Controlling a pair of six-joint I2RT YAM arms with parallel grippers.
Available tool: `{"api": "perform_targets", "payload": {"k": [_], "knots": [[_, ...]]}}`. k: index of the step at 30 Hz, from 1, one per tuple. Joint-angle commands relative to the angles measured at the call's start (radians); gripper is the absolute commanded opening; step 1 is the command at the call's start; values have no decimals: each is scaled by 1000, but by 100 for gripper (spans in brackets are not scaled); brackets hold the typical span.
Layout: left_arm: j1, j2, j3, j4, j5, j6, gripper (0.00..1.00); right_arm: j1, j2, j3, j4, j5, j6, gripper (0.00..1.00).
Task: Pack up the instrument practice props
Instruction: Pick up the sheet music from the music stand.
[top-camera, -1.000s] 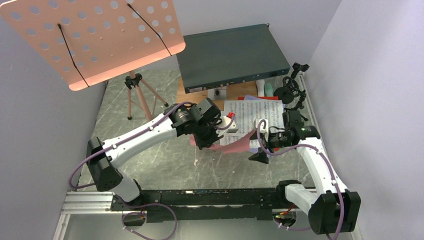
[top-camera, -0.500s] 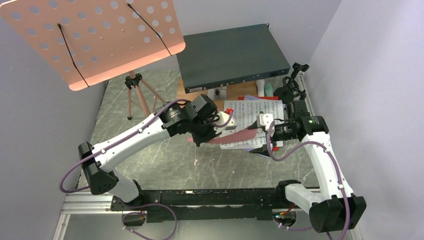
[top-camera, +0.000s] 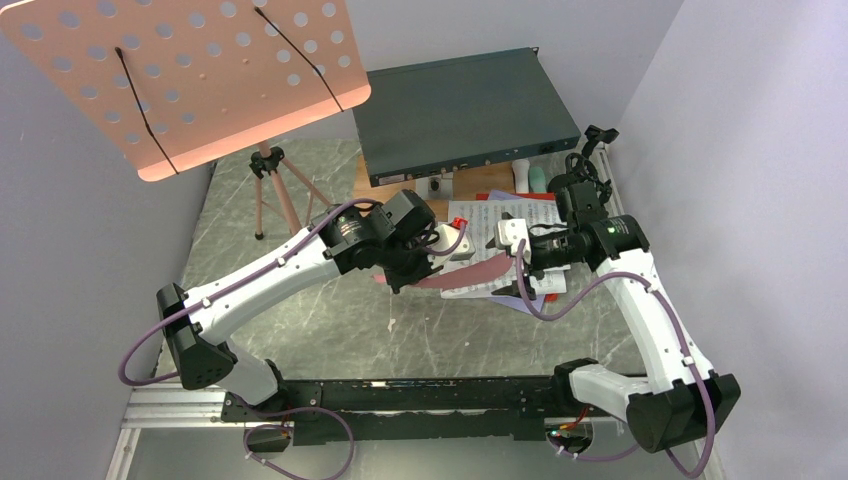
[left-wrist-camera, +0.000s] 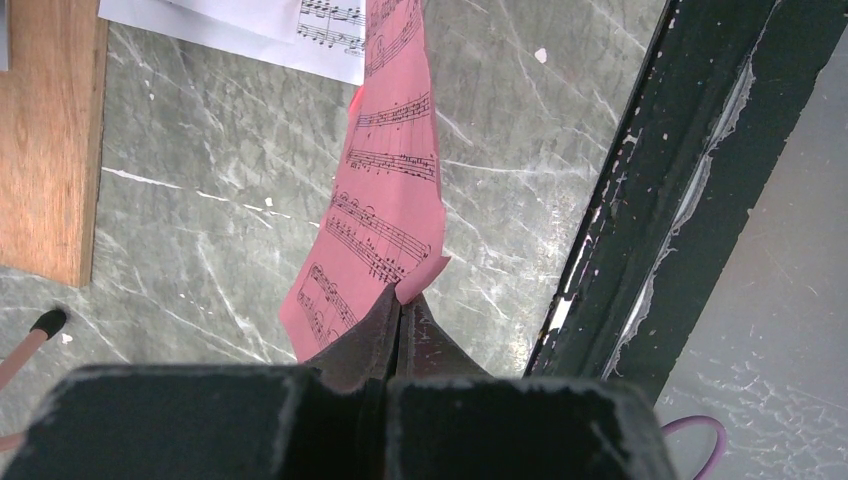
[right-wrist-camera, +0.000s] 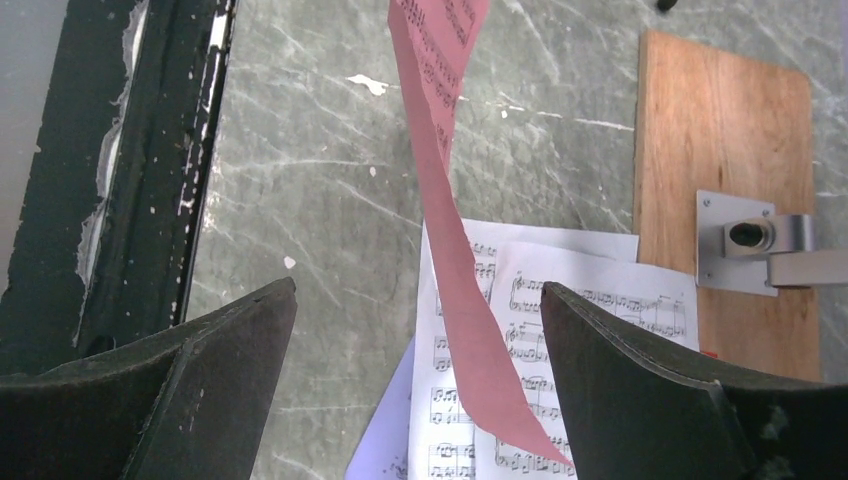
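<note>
My left gripper (left-wrist-camera: 402, 300) (top-camera: 403, 280) is shut on a corner of the red sheet-music page (left-wrist-camera: 385, 190) (top-camera: 470, 272). The page hangs lifted and curls over the white sheets (top-camera: 505, 215) (right-wrist-camera: 560, 330). My right gripper (right-wrist-camera: 418, 286) (top-camera: 528, 258) hovers open above those sheets, with the red page's (right-wrist-camera: 455, 260) free end between its fingers, untouched. A lavender page (right-wrist-camera: 385, 440) peeks out under the white ones. The salmon-pink perforated music stand (top-camera: 190, 75) stands at the back left. The small black mic stand (top-camera: 585, 175) and two small tubes (top-camera: 530, 178) sit at the back right.
A dark grey rack-mount box (top-camera: 465, 110) is held up above a wooden board (top-camera: 480, 180) (right-wrist-camera: 725, 150) behind the sheets. A metal bracket (right-wrist-camera: 760, 250) sits on the board. The black frame rail (left-wrist-camera: 680, 180) runs along the near table edge. Grey walls close in left and right.
My right gripper has moved away from the near edge, back over the sheets, still open. My left gripper rose slightly with the red page, then held still.
</note>
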Motion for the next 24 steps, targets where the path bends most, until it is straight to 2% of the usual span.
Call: {"api": "perform_targets", "payload": {"k": [1,7,16,19,24], "knots": [[-7,-40,-1,0,4,12,0,21,20,17,45,55,31,95],[-8,-51,-15,7,2,10,0,34,36,13,61,78,43,91],[-7,-64,-31,18,-16,16,0,54,39,-27,96,167,65,61],[-7,-72,-40,26,-20,15,0,56,48,-24,96,176,66,46],[-7,-94,-75,60,-25,10,0,59,56,-18,100,174,74,4]]}}
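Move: The free right end of the pink sheet hangs between your open right fingers, the part to pinch about 2 cm ahead, 1 cm to the right and 3 cm below. The stack of white sheets lies on the table some 22 cm below, centred 10 cm ahead and 5 cm to the right; the wooden board is about 25 cm ahead and 14 cm left, likewise at table height. From the left hand, that sheet end is some 23 cm right and 4 cm ahead, nearly level. Lower the right gripper about 3 cm while easing it 2 cm forward onto the hanging end of the pink sheet, rolling the wrist some 10 degrees, and close the wide-open fingers almost fully so the tips pinch the sheet's forward edge. Keep the left gripper shut on the other end, letting it drift only about 1 cm left. ##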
